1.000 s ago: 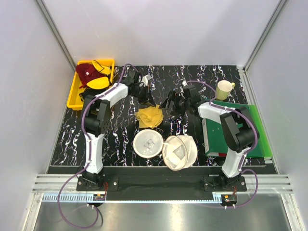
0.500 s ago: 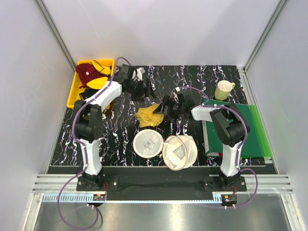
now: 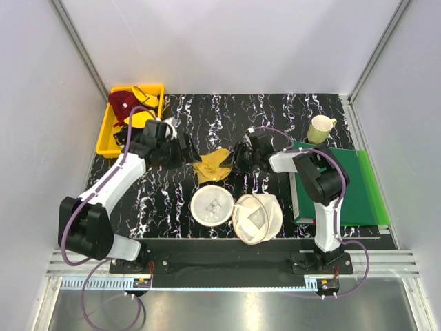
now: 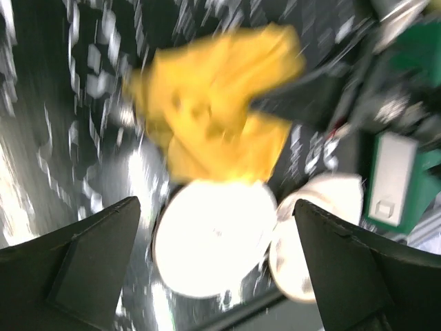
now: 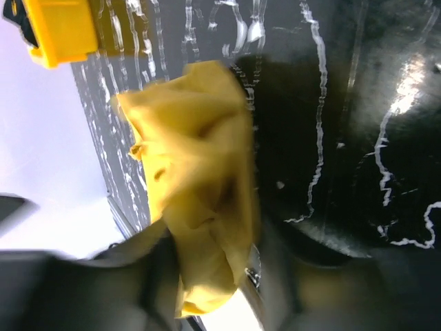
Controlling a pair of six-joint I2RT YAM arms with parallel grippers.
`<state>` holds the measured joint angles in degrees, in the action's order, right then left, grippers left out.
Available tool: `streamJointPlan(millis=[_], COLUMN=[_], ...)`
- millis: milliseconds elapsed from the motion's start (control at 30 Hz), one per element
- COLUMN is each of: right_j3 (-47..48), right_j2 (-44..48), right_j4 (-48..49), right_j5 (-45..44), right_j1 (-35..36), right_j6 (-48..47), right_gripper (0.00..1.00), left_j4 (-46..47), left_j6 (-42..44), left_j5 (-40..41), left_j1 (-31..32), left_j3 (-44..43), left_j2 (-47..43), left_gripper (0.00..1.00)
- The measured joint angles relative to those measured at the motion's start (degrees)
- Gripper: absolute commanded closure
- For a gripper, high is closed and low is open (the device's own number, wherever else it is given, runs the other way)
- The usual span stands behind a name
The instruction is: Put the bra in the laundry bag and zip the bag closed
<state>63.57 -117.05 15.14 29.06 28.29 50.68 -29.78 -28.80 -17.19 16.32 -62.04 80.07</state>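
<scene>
The mustard-yellow bra [image 3: 213,165] lies crumpled on the black marbled table, just behind the laundry bag. The bag's two cream mesh halves lie open side by side, the left half [image 3: 212,205] and the right half [image 3: 257,217]. My left gripper [image 3: 185,148] hangs open a little to the left of the bra, with nothing between its fingers [image 4: 76,269]. In the left wrist view the bra [image 4: 213,117] and the bag [image 4: 213,238] show blurred below. My right gripper [image 3: 238,157] is at the bra's right edge. In the right wrist view the bra [image 5: 200,179] fills the gap of the gripper [image 5: 207,269], both fingers against it.
A yellow bin [image 3: 105,143] at the back left holds a dark red garment [image 3: 124,105] and a bright yellow garment [image 3: 141,118]. A pale yellow mug [image 3: 320,127] stands at the back right. A green board [image 3: 365,200] lies along the right side.
My left gripper opened, let go of the bra and drew back to the left. My right gripper moved left onto the bra and its jaws closed in on the fabric.
</scene>
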Motion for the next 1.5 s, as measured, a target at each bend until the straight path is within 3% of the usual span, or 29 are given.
streamJointPlan(millis=[33,133,267,400,700,1300,1400,1433,1467,1500], right_j3=[0.07,0.04,0.04,-0.42,-3.8,-6.38,-6.38,-6.38,-6.38,-6.38], right_j2=[-0.35,-1.14,-1.09,-0.15,7.58,12.46,12.74,12.9,13.14,13.44], right_j4=[0.04,0.26,1.66,1.68,2.34,3.69,3.45,3.26,2.99,2.62], right_j5=[-0.07,-0.02,0.0,0.59,3.85,11.26,12.24,12.55,12.7,12.79], right_j1=[0.07,0.11,0.13,0.13,0.15,0.33,0.79,1.03,1.27,1.46], right_j6=[0.33,0.63,0.5,-0.22,-0.59,0.76,0.48,0.24,0.0,-0.31], right_gripper=[0.73,0.88,0.94,0.97,1.0,1.0,1.0,1.0,1.0,0.98], left_j4=[-0.13,1.49,5.9,12.87,25.03,33.03,34.01,34.73,35.36,35.87], left_j6=[-0.31,-3.65,-8.11,-12.26,-19.28,-23.5,-23.5,-23.39,-23.47,-23.3], left_j5=[-0.09,-1.27,-4.68,-9.16,-17.55,-23.47,-24.76,-25.53,-26.16,-26.71], left_j1=[0.0,-0.52,-2.67,-5.68,-5.92,-4.61,-3.74,-3.39,-3.08,-2.89], left_j3=[0.83,6.97,12.11,16.55,20.92,21.14,21.14,21.11,21.05,21.0], left_j2=[-0.09,-0.22,-1.49,-4.96,-4.15,3.72,4.63,4.94,5.2,5.4], left_gripper=[0.01,0.03,0.01,0.01,0.01,0.02,0.17,0.25,0.42,0.47])
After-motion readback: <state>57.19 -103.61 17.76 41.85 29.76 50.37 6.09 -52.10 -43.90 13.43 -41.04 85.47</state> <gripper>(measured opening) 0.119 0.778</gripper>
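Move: The bra lies bunched low between the hands: its middle is about 4 cm left of the right hand, 1 cm back and 2 cm below, its right edge already between those half-closed fingers. From the right hand, the laundry bag's round left half lies some 15 cm back and 4 cm left, its right half 19 cm back and 9 cm right, both about 3 cm lower. The bra is about 4 cm ahead of the left hand, 8 cm right and 13 cm below. The bra's right edge is pinched as the right fingers close the rest of the way; the right hand then lifts the cloth about 9 cm and draws it back some 6 cm. The open left hand first dips and draws back a little, comes partly up, then works rightward about 5 cm to the raised cloth, its left side rolling down some 30 degrees, and begins to close around the bra. ##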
